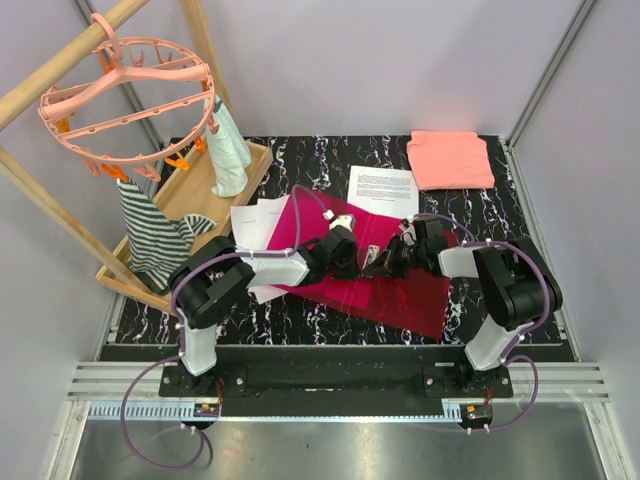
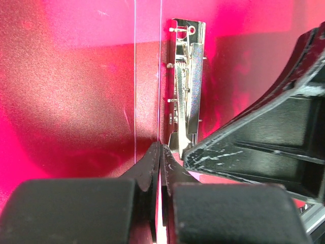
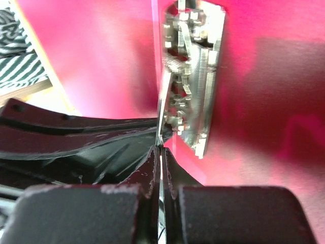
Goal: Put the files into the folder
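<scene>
The dark red folder (image 1: pixel 400 295) lies open on the black marbled table, its metal clip (image 1: pixel 371 258) in the middle. One white printed file (image 1: pixel 382 190) lies behind it, and more sheets (image 1: pixel 255 225) stick out at its left edge. My left gripper (image 1: pixel 355 265) is shut and empty, its tips (image 2: pixel 160 148) down on the folder's inside (image 2: pixel 76 91) just before the clip (image 2: pixel 187 76). From the other side, my right gripper (image 1: pixel 388 262) is shut (image 3: pixel 160 148) on the tip of the clip's thin raised lever (image 3: pixel 163 101).
A folded salmon-pink cloth (image 1: pixel 450 158) lies at the back right. At the left, a striped cloth (image 1: pixel 150 235) and white socks (image 1: pixel 228 150) hang over a wooden tray from a pink round hanger (image 1: pixel 125 95) on a wooden frame. The two grippers nearly touch.
</scene>
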Robot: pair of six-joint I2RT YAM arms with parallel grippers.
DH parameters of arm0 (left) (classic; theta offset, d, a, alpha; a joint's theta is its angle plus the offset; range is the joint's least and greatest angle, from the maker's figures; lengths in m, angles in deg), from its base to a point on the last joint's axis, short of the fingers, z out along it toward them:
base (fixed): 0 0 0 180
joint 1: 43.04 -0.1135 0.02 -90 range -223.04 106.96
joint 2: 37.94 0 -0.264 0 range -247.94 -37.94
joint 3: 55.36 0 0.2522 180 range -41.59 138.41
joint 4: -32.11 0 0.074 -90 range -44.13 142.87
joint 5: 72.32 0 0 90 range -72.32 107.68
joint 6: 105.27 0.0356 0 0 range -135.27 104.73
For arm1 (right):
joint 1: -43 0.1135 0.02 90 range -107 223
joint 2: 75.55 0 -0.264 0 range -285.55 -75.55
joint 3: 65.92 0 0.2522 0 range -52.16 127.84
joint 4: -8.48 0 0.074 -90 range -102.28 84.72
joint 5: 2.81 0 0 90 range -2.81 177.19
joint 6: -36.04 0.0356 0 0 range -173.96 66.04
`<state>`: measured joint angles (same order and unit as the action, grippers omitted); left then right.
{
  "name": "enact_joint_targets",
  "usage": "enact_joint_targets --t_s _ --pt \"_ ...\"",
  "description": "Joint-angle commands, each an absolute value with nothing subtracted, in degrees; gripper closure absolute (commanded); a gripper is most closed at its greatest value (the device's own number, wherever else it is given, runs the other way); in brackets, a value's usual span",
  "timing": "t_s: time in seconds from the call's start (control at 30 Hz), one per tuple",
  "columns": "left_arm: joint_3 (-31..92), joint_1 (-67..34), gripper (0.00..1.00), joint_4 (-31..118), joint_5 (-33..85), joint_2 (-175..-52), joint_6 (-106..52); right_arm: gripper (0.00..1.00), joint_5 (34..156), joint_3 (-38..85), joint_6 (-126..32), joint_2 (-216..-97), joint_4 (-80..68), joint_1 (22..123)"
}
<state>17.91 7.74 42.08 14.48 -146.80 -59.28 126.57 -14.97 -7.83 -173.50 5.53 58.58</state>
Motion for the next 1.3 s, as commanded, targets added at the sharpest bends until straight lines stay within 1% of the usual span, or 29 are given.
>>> enact_joint_targets --t_s 0.0,0.1,0.13,0.17,0.2,0.23,0.27,0.3,0.33,0.4,0.43,0.5,0.53,0.63,0.73,0.77,0.83,0.87,0.9,1.03,1.13,1.17,1.2,1.27 --pt "13.5 7.4 1.00 56.1 13.6 -151.5 -56.1 1.00 123.6 -11.7 -10.0 -172.4 0.2 57.3" --pt "13.8 7.7 1.00 54.7 16.2 -149.8 -54.0 1.00 124.8 -9.6 -10.0 -172.8 -0.2 57.3" --pt "14.0 7.7 1.00 54.5 17.2 -149.3 -53.4 0.98 125.3 -8.7 -9.7 -172.7 -0.2 57.2" --pt "14.3 7.7 1.00 54.5 19.2 -148.5 -53.0 0.93 125.7 -8.2 -9.6 -172.7 -0.2 57.2" --pt "14.8 7.6 1.00 54.8 20.1 -147.1 -52.3 0.80 126.1 -7.6 -9.8 -172.8 -0.3 57.2" --pt "16.0 7.6 0.98 55.5 20.8 -146.6 -51.9 0.76 126.7 -6.6 -10.1 -172.8 -0.3 57.2" --pt "16.6 7.5 0.94 56.2 22.2 -146.0 -51.7 0.69 126.9 -6.2 -10.3 -172.6 -0.3 57.0" --pt "17.0 7.4 0.91 56.6 23.1 -144.7 -50.9 0.56 127.3 -5.8 -10.9 -172.5 -0.4 56.7" --pt "17.6 7.4 0.82 56.7 24.2 -143.9 -50.7 0.51 127.9 -5.0 -11.2 -172.3 -0.6 56.4" --pt "17.5 7.3 0.71 55.8 27.3 -141.3 -50.3 0.40 128.3 -4.3 -11.9 -171.3 -1.1 56.0" --pt "17.2 7.3 0.60 55.5 28.5 -140.3 -50.2 0.31 128.3 -3.7 -12.3 -170.8 -1.6 56.0" --pt "16.9 7.3 0.50 55.1 31.7 -137.4 -50.3 0.22 128.1 -3.5 -13.7 -169.5 -2.8 55.9" --pt "16.6 7.3 0.47 55.2 32.9 -136.4 -49.9 0.13 128.0 -3.9 -14.0 -169.1 -3.0 55.9" --pt "14.5 7.1 0.42 55.7 35.9 -130.6 -48.4 0.07 129.8 -5.7 -13.8 -168.5 -2.6 56.3" --pt "11.9 6.0 0.36 56.9 36.2 -122.2 -46.3 0.06 131.0 -8.1 -10.4 -167.9 2.3 58.9" --pt "11.5 5.6 0.32 57.7 35.2 -120.1 -45.7 0.05 130.5 -8.4 -9.8 -167.8 3.1 59.8" --pt "11.1 3.3 0.28 61.0 34.1 -114.3 -43.8 0.05 129.8 -8.6 -7.4 -168.4 6.4 60.9" --pt "11.3 2.3 0.24 63.3 34.0 -111.2 -42.7 0.05 130.2 -8.4 -6.6 -169.8 8.9 60.9" --pt "11.6 -0.4 0.23 64.7 34.3 -109.8 -42.1 0.05 130.6 -8.0 -4.9 -170.7 9.8 60.9" --pt "14.6 -7.3 0.18 71.4 33.3 -104.9 -38.4 0.04 128.3 -0.1 -6.5 -173.6 8.4 60.7" --pt "15.1 -12.7 0.15 75.4 31.8 -102.5 -36.8 0.04 124.8 9.4 -13.4 -175.8 -0.8 59.6" --pt "14.9 -14.7 0.15 76.4 31.2 -102.0 -36.3 0.03 121.8 11.9 -17.9 -177.1 -6.2 58.8" --pt "14.2 -15.8 0.15 76.8 30.7 -101.8 -36.3 0.02 121.1 15.7 -19.7 -177.6 -8.2 58.4" --pt "13.0 -18.9 0.15 76.6 29.1 -101.8 -36.6 0.02 120.2 18.6 -23.5 -180.0 -10.2 57.2"
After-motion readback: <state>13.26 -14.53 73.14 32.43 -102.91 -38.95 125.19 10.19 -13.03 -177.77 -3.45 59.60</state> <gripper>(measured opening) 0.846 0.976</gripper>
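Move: The far sheet lies about 22 cm ahead of the right hand and 4 cm to its right, 2 cm lower; the pink cloth is 29 cm ahead and 21 cm right. The folder's metal clip, its lever at the shut right fingertips, has its middle 3 cm ahead, straight on, 2 cm below. From the left hand the left papers lie 13 cm ahead and 25 cm left, the clip 4 cm ahead and 2 cm right, both about level. The right hand levers up the clip, releases, reaches 10 cm forward and up; the opening left hand rises leftward. ##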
